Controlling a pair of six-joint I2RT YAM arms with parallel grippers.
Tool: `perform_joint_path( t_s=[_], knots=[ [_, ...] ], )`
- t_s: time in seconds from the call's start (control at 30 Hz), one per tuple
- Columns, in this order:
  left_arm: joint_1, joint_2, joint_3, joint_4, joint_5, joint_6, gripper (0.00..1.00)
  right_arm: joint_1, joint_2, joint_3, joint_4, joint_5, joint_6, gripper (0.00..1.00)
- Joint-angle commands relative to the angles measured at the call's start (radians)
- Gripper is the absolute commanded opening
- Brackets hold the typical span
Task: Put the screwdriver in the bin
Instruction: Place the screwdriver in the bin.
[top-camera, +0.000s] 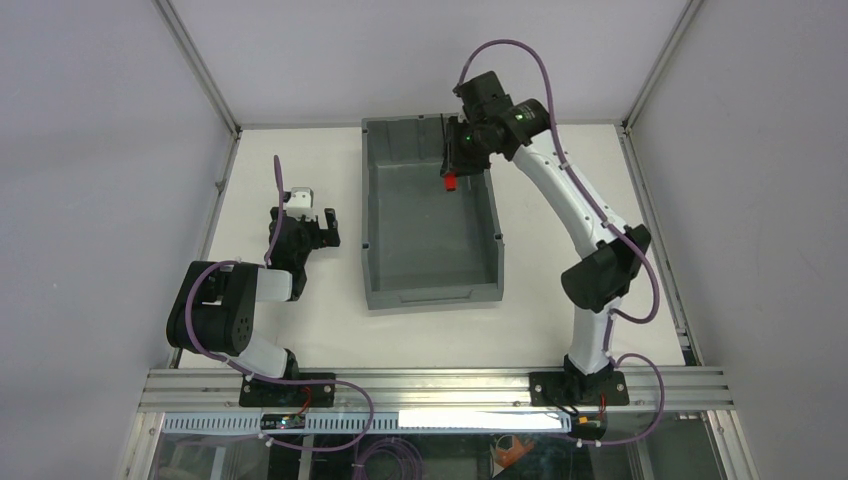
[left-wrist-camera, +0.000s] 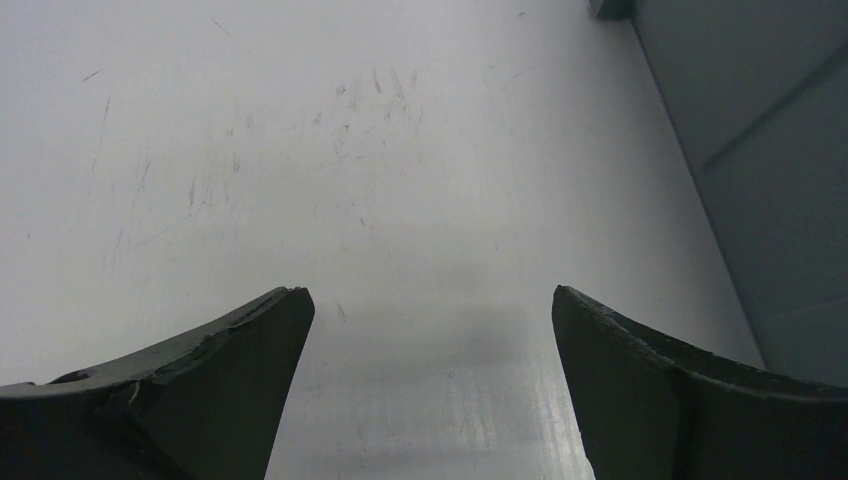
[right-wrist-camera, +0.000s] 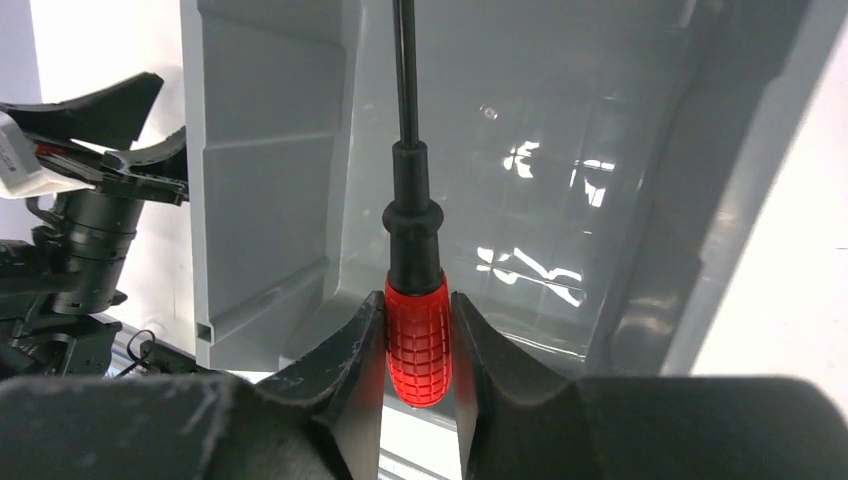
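The grey bin (top-camera: 378, 290) stands in the middle of the table, its lower lip toward the arms. My right gripper (top-camera: 452, 165) is above the bin's far right part, shut on the screwdriver (top-camera: 450, 183) by its red handle. In the right wrist view the red handle (right-wrist-camera: 418, 340) sits between both fingers and the black shaft (right-wrist-camera: 405, 70) points away over the bin's inside (right-wrist-camera: 520, 120). My left gripper (top-camera: 305, 222) is open and empty, low over the white table left of the bin; its fingers (left-wrist-camera: 230, 380) stand wide apart in the left wrist view.
The bin's outer left wall (left-wrist-camera: 770, 200) shows at the right of the left wrist view. White enclosure walls and metal frame posts (top-camera: 200, 70) ring the table. An aluminium rail (top-camera: 430, 385) runs along the near edge.
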Motion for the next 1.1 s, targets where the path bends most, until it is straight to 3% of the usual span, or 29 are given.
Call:
perform_joint_path(
  t_s=[0.0,1.07],
  knots=[
    [0.011,-0.032,-0.004,0.027,0.015,-0.009,0.99,0.042,0.031,0.050,0.015,0.029,0.036,0.00],
    [0.011,-0.032,-0.004,0.027,0.015,-0.008,0.99,0.116,0.382,-0.081,0.141,0.184,0.161,0.00]
  ],
)
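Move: The right hand already holds the screwdriver by its red handle, shaft pointing forward, above the bin. The bin's middle lies about 5 cm left of this hand, level with it in reach and roughly 20 cm below; the bin's right wall stands some 9 cm to the hand's right, its left wall 18 cm to the left, both level in reach. From the idle left hand the bin's middle is about 28 cm right, 2 cm back and 1 cm up. The right hand keeps its pinch on the screwdriver's handle and lowers it some 18 cm into the open bin, drifting about 4 cm left over the first half of the way and then sinking almost straight down between the side walls towards the floor. As it sinks, the wrist tips about 20 degrees so that the fingers come to point nearly straight down, and they stay closed on the handle with no release yet. ##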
